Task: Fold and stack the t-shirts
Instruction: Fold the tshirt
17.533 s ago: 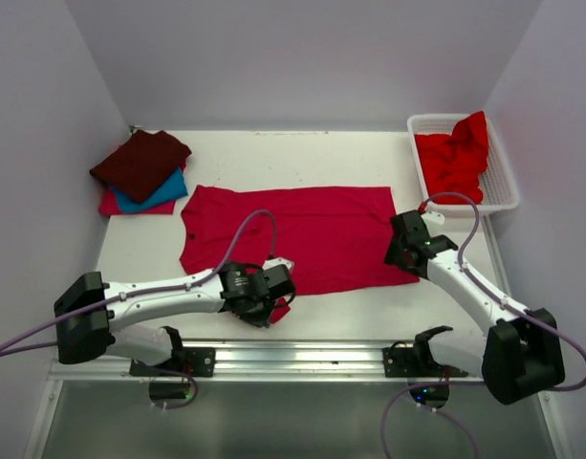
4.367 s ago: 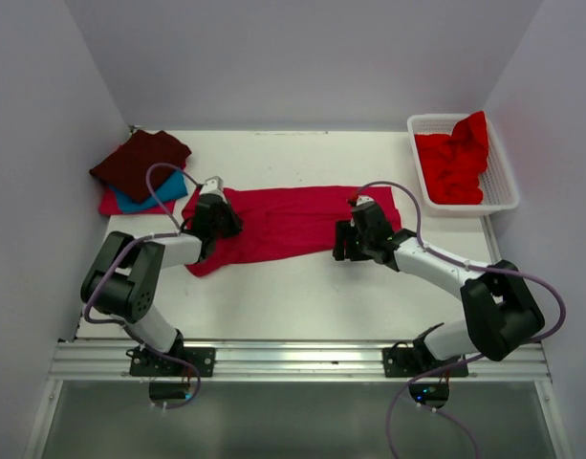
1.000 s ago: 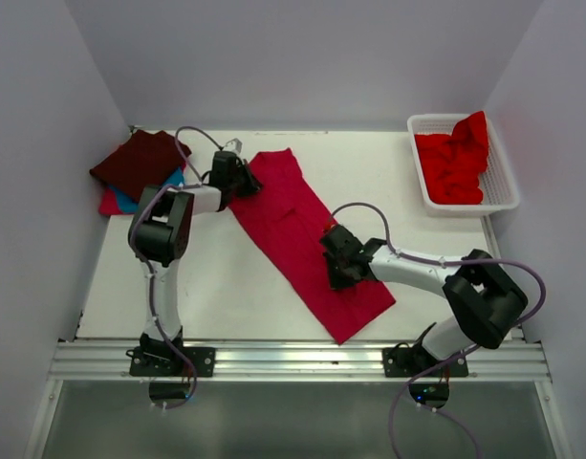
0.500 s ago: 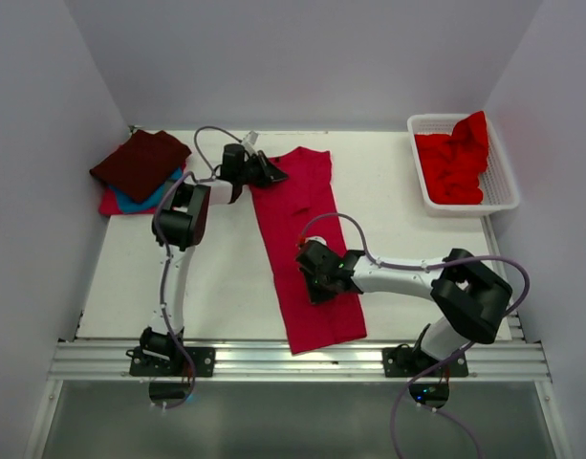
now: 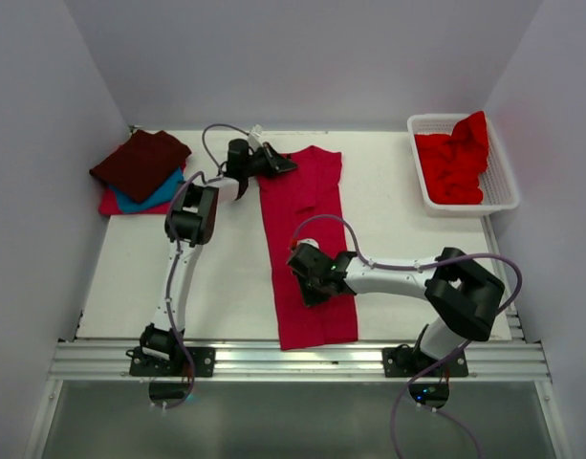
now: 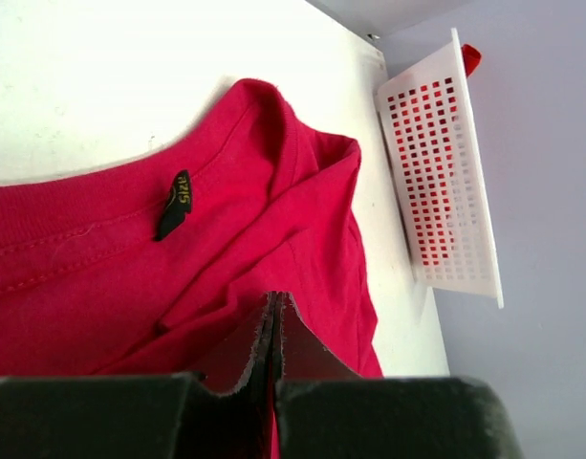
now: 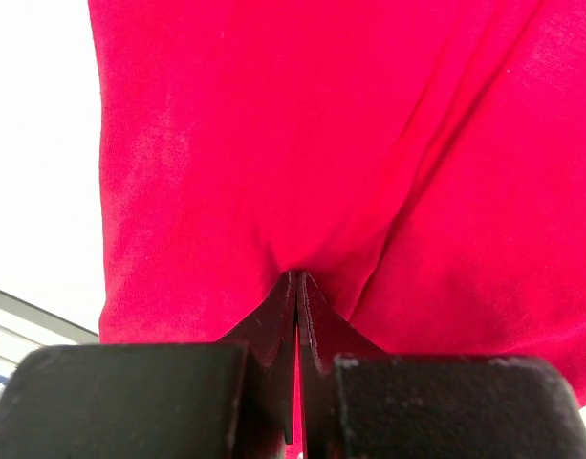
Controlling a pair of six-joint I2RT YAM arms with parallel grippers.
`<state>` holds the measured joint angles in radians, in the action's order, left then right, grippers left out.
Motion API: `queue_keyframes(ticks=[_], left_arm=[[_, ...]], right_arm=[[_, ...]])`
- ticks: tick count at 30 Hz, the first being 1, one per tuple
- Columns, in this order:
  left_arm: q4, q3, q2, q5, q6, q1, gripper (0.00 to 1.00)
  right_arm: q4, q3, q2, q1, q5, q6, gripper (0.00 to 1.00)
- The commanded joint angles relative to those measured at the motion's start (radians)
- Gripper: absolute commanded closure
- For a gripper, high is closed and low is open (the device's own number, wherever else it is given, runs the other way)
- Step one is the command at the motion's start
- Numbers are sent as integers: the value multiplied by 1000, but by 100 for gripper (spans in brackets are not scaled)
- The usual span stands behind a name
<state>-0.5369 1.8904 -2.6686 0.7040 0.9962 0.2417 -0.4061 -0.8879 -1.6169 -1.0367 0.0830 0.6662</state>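
A crimson-pink t-shirt [image 5: 302, 215], folded into a long strip, lies from the table's far middle down to the near edge. My left gripper [image 5: 287, 164] is shut on its far end beside the collar; the left wrist view shows the shirt [image 6: 273, 220], its black size label [image 6: 178, 203] and the shut left gripper [image 6: 274, 304]. My right gripper [image 5: 305, 285] is shut on a pinch of the strip's near half, and the right wrist view has cloth [image 7: 293, 124] bunched at the right gripper [image 7: 297, 279]. A dark maroon t-shirt [image 5: 140, 161] tops a teal one [image 5: 166, 192] and a pink-red one [image 5: 111, 203] at far left.
A white lattice basket [image 5: 503, 196] at the far right holds a crumpled bright red t-shirt [image 5: 455, 158]; the basket [image 6: 436, 143] also shows in the left wrist view. Grey walls close in the table on three sides. A metal rail [image 5: 293, 359] runs along the near edge.
The crimson strip has swung from a diagonal to lying near-to-far. My left gripper carried the collar end rightward along the far side; my right gripper dragged the lower part leftward.
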Motion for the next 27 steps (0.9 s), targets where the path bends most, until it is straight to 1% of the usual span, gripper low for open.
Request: queue_keyframes(ticks=[1, 2, 4, 5, 6, 7, 8, 9, 10, 11, 12, 13, 14, 15, 16, 17, 18, 19, 20, 21, 22, 23, 24, 25, 26, 27], left_arm=[[-126, 33, 30, 44, 32, -10, 100], [-133, 23, 51, 46, 25, -12, 100], [-135, -22, 145, 43, -20, -15, 100], [-135, -54, 224, 43, -57, -16, 100], [-129, -71, 267, 43, -80, -18, 100], [-98, -88, 312, 31, -102, -19, 100], [-80, -106, 358, 29, -154, -22, 100], [-58, -158, 460, 22, -183, -22, 100], [-2, -192, 517, -13, -212, -22, 100], [33, -233, 577, -36, -281, -19, 100], [72, -322, 699, -102, -319, -18, 100], [174, -365, 763, -142, -362, -7, 100], [231, -411, 892, -193, -445, -1, 100], [276, -518, 959, -298, -479, 10, 100], [357, -571, 1022, -346, -508, 39, 96], [406, -671, 1138, -400, -542, 56, 85], [449, -726, 1195, -479, -545, 74, 83], [490, -785, 1302, -491, -548, 120, 69], [512, -897, 1350, -497, -547, 146, 56], [591, -947, 1398, -524, -535, 171, 46], [615, -999, 1446, -529, -521, 213, 40], [630, -1110, 1537, -528, -480, 235, 29], [647, -1169, 1585, -503, -452, 248, 24], [663, -1223, 1630, -488, -424, 278, 23], [684, -1304, 1711, -474, -374, 294, 22], [733, -1339, 1752, -460, -349, 321, 22]], right_arm=[[9, -29, -9, -14, -5, 1, 100], [24, -29, -2, -16, 3, 0, 100], [39, -28, 11, -16, 18, -5, 100], [52, -26, 31, -17, 35, -11, 100], [61, -25, 43, -19, 40, -16, 100], [73, -22, 60, -20, 44, -28, 100], [107, -13, 78, -19, 44, -34, 100], [125, -6, 124, -20, 47, -42, 100], [147, 3, 147, -20, 50, -53, 100], [177, 12, 170, -20, 58, -57, 100], [188, 12, 217, -20, 70, -63, 100], [190, 3, 236, -20, 83, -79, 100], [176, -9, 255, -22, 102, -82, 99], [152, -26, 273, -20, 125, -88, 90], [72, -67, 273, -20, 205, -86, 63], [15, -97, 269, -20, 254, -85, 54], [-50, -127, 247, -20, 306, -76, 47], [-162, -175, 236, -19, 399, -48, 28], [-213, -190, 224, -20, 449, -30, 21], [-259, -203, 212, -19, 484, -10, 16], [-322, -201, 210, -20, 530, 34, 6], [-335, -186, 219, -20, 534, 53, 4], [-335, -165, 236, -22, 531, 85, 2], [-321, -110, 289, -20, 520, 104, 1], [-313, -80, 319, -20, 505, 122, 1], [-304, -22, 350, -20, 491, 160, 1]])
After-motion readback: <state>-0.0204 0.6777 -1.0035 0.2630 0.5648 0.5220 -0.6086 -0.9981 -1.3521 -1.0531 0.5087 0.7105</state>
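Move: The t-shirt lies lengthwise below both hands, about 3 cm under the left fingertips and 1 cm under the right. Its bottom hem's middle is roughly 55 cm back and 8 cm right of the left hand, and some 12 cm back and 1 cm right of the right hand. From the left hand, the neck label is about 5 cm ahead and 1 cm left, the right sleeve 3 cm ahead and 11 cm right. The hem's right corner lies 11 cm back and 11 cm right of the right hand. The t-shirt is released from under both shut grippers: the left hand lifts off its neck end, swings up and back in a high arc towards the bottom hem, some 33 cm back, and is sinking again as its fingers open. The right hand rises off the lower half, drifting slightly forward, then moves right, tilting its fingertips forward about 20 degrees and opening wide. ##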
